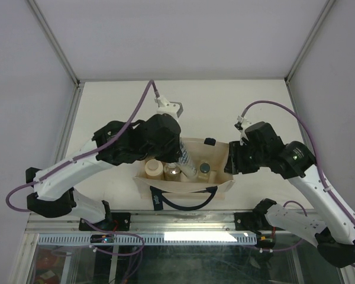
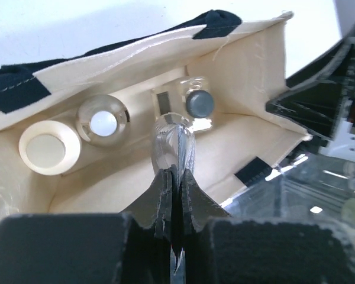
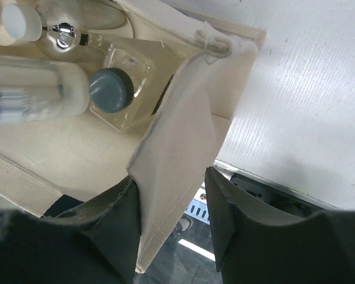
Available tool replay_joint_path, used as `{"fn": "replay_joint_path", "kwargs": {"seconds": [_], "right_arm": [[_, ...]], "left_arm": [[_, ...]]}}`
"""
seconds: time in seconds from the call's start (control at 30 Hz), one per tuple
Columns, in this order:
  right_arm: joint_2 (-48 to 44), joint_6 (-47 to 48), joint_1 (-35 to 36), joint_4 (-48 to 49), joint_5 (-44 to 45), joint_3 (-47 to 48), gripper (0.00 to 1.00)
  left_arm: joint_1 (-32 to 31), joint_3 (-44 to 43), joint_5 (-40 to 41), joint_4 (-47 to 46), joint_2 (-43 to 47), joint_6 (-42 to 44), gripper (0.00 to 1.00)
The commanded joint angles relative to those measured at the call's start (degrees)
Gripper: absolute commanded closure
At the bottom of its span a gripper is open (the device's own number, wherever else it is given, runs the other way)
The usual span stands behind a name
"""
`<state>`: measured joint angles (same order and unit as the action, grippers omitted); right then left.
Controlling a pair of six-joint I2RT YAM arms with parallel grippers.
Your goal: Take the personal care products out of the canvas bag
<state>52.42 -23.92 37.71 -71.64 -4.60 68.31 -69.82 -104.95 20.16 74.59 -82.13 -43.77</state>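
Note:
The canvas bag [image 1: 183, 188] stands open between the arms, navy handles at its rims. Inside stand a beige bottle [image 2: 47, 148], a see-through bottle [image 2: 103, 122] with a white cap and a clear bottle with a dark cap [image 2: 199, 103]. My left gripper [image 2: 177, 171] reaches into the bag and is shut on the flat end of the whitish tube [image 2: 173, 139], which leans above the bag floor. My right gripper [image 3: 171, 189] straddles the bag's right side wall [image 3: 183, 118]. Its jaws are slightly open: the left finger touches the canvas and the right finger stands a little off it.
The bag sits near the table's front edge, just behind the metal rail [image 1: 183, 222] that carries the arm bases. White table [image 1: 225, 106] stretches behind the bag. Booth walls close in the left, right and back sides.

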Motion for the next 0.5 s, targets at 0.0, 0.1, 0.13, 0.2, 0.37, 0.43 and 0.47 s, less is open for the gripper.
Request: {"fn": "replay_joint_path", "kwargs": {"seconds": [0.0,0.1,0.13,0.2,0.37,0.43,0.47], "right_arm": [[-1.64,0.42,0.22,1.60,1.17,-0.35,0.53],[-1.82,0.46,0.17,1.91,1.17,-0.60,0.53],[-1.87,0.39,0.22,2.00,1.17,-0.56,0.53],[-1.87,0.36,0.20,2.18,1.17,-0.40,0.53],[-2.27,0.08,0.17,2.13,1.56,0.30,0.51],[-2.43,0.09,0.17,2.02,1.74,0.69,0.49],[-2.48,0.16,0.19,1.88,1.90,0.83,0.49]], "left_arm": [[-0.43,-6.11,-1.97,-3.94,5.93,-4.90,1.00],[-0.53,-6.48,-1.95,-5.11,8.33,-6.43,1.00],[-0.46,-6.42,-1.97,-5.81,9.11,-6.91,1.00],[-0.46,-6.33,-1.64,-7.26,10.77,-8.25,1.00],[-0.41,-6.06,1.15,-11.51,14.94,-9.43,1.00],[-0.49,-6.14,2.99,-12.86,16.22,-8.73,1.00],[-0.45,-6.21,3.84,-13.36,16.51,-8.26,1.00]]}}
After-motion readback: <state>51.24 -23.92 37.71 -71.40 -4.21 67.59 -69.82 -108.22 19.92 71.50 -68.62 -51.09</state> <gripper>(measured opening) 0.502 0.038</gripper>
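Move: The left hand already holds the clear bottle by its upper end; the bottle's middle hangs about 7 cm below that hand, some 3 cm ahead and 3 cm to its right. Down in the bag, some 23 cm lower than the hand and about 3 cm ahead, the grey-capped square bottle stands roughly 8 cm right, the white-capped bottle 2 cm left and the round jar 7 cm left. From the right hand the clear bottle lies about 14 cm left, 3 cm ahead and near its height. Upward above all, by nearly 10 cm, the left arm lifts the clear bottle away from the bag's mouth, drifting about 4 cm left on the way. The wrist rolls some 25 degrees so that the fingers point flatter and more to the right, while they keep their pinch on the bottle's upper end. ##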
